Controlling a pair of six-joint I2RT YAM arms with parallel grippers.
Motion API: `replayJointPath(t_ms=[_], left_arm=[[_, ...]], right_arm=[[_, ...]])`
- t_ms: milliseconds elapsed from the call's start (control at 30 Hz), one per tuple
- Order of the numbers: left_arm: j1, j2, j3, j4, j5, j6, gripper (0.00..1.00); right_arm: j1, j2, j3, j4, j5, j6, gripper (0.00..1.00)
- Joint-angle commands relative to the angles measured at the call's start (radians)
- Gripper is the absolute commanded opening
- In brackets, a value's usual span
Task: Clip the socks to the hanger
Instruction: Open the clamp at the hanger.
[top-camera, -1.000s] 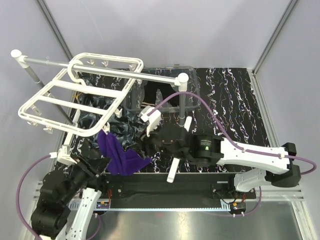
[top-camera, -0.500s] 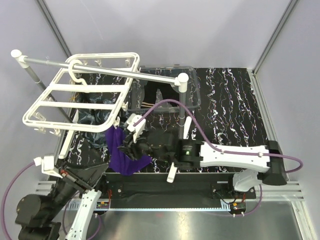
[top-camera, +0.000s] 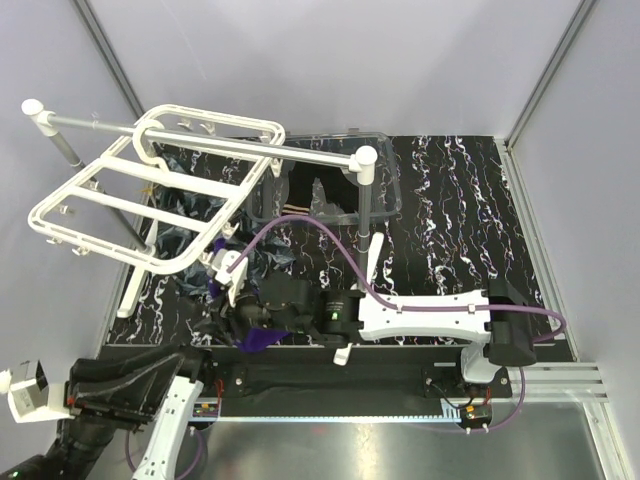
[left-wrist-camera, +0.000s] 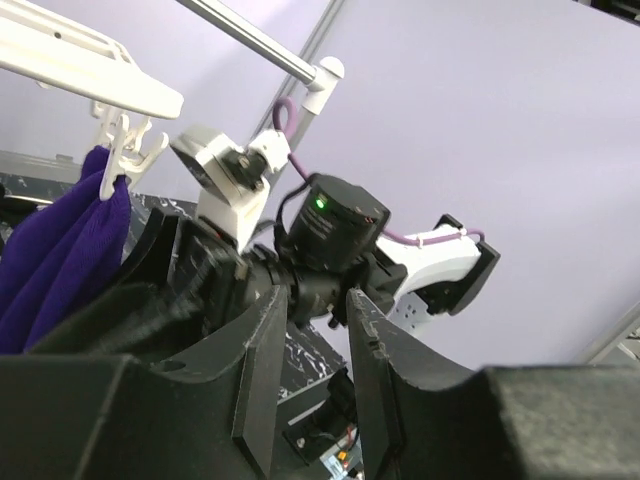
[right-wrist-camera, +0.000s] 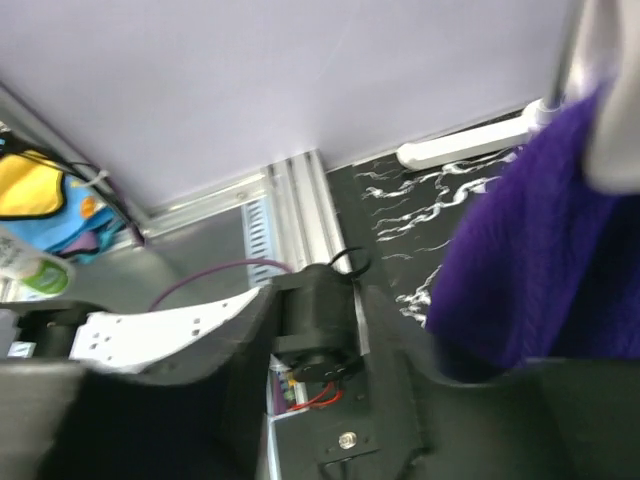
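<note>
The white hanger (top-camera: 210, 118) hangs from the silver rod at the far left. A bright purple sock (left-wrist-camera: 70, 250) dangles from one of its white clips (left-wrist-camera: 125, 150) at the near corner. Only parts of the sock (top-camera: 258, 338) show from above, behind the right arm. My right gripper (right-wrist-camera: 320, 300) is open and empty, with the purple sock (right-wrist-camera: 520, 270) just outside its right finger. My left gripper (left-wrist-camera: 315, 300) is drawn back near the table's near-left corner. Its jaws stand a little apart on nothing and face the sock and the right wrist. Dark socks (top-camera: 190, 215) lie under the hanger.
A clear plastic bin (top-camera: 385, 190) with dark contents stands at the back centre. The rod stand's white-capped post (top-camera: 365, 158) rises in front of it. My right arm (top-camera: 420, 315) stretches leftward along the near edge. A white bar (top-camera: 132, 293) lies at the left edge.
My left arm pulled back to the near-left corner, away from the purple sock. My right arm swung left and nearer, beside the sock, its jaws narrowing. The hanger swayed.
</note>
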Motion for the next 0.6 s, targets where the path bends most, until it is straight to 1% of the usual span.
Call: replayJointPath(t_ms=[0,33,67,100,133,167,200,233,267,300,333,367,433,467,533,567], left_arm=[[0.020,0.042,-0.074,0.132,0.030,-0.045,0.36],[0.023,0.040,-0.092,0.167,0.044,-0.093,0.36],[0.036,0.043,-0.118,0.234,0.055,-0.118,0.36],[0.044,0.051,-0.120,0.259,0.076,-0.141,0.36],[0.071,0.077,-0.119,0.279,0.090,-0.169,0.36],[0.092,0.095,-0.090,0.301,0.109,-0.172,0.36],[0.114,0.115,-0.067,0.297,0.156,-0.169,0.35],[0.168,0.144,-0.033,0.281,0.179,-0.142,0.36],[0.209,0.196,0.043,0.233,0.208,-0.122,0.36],[0.242,0.228,0.087,0.200,0.257,-0.100,0.36],[0.280,0.250,0.125,0.168,0.264,-0.061,0.36],[0.285,0.272,0.153,0.143,0.261,-0.066,0.36],[0.283,0.284,0.161,0.133,0.218,-0.059,0.35],[0.283,0.302,0.193,0.066,0.201,-0.039,0.34],[0.288,0.348,0.191,0.039,0.211,-0.039,0.30],[0.291,0.362,0.185,0.022,0.221,-0.039,0.28]], right_arm=[[0.010,-0.090,-0.024,0.010,-0.022,0.028,0.54],[0.009,-0.107,-0.034,-0.022,-0.016,0.033,0.57],[0.009,-0.136,-0.040,-0.047,0.006,0.038,0.60],[0.009,-0.152,-0.049,-0.071,0.015,0.045,0.61],[0.010,-0.166,-0.052,-0.123,0.027,0.047,0.64],[0.010,-0.201,-0.055,-0.131,0.049,0.056,0.64],[0.010,-0.219,-0.073,-0.175,0.061,0.058,0.65],[0.010,-0.241,-0.084,-0.205,0.076,0.058,0.66],[0.009,-0.284,-0.092,-0.223,0.120,0.061,0.66],[0.009,-0.302,-0.095,-0.248,0.147,0.062,0.66],[0.009,-0.319,-0.089,-0.304,0.176,0.062,0.66],[0.009,-0.344,-0.080,-0.329,0.226,0.055,0.66],[0.009,-0.362,-0.046,-0.383,0.251,0.039,0.66],[0.009,-0.380,-0.038,-0.394,0.273,0.018,0.66],[0.007,-0.385,-0.003,-0.432,0.303,-0.008,0.65],[0.001,-0.376,0.018,-0.455,0.344,-0.031,0.65]])
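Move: The clamp at the hanger's near right corner lies about 10 cm ahead of the left hand, 4 cm to its left and roughly level in height. The hanger's middle is some 10 cm beyond the clamp, 8 cm farther left and 4 cm higher. From the right hand, the purple sock's middle hangs about 3 cm ahead, not off to either side, and 3 cm lower; the clamp is 6 cm ahead, 2 cm left and 8 cm above. Whether the right fingers touch the sock at the start can't be made out; they spread from under half to about two-thirds open as that hand backs off to the right from sock and clamp, about 12 cm, rising 6 cm. The left hand slides forward, then climbs about 6 cm beside the clamp, easing right, its fingers staying partly open and clear of it. ##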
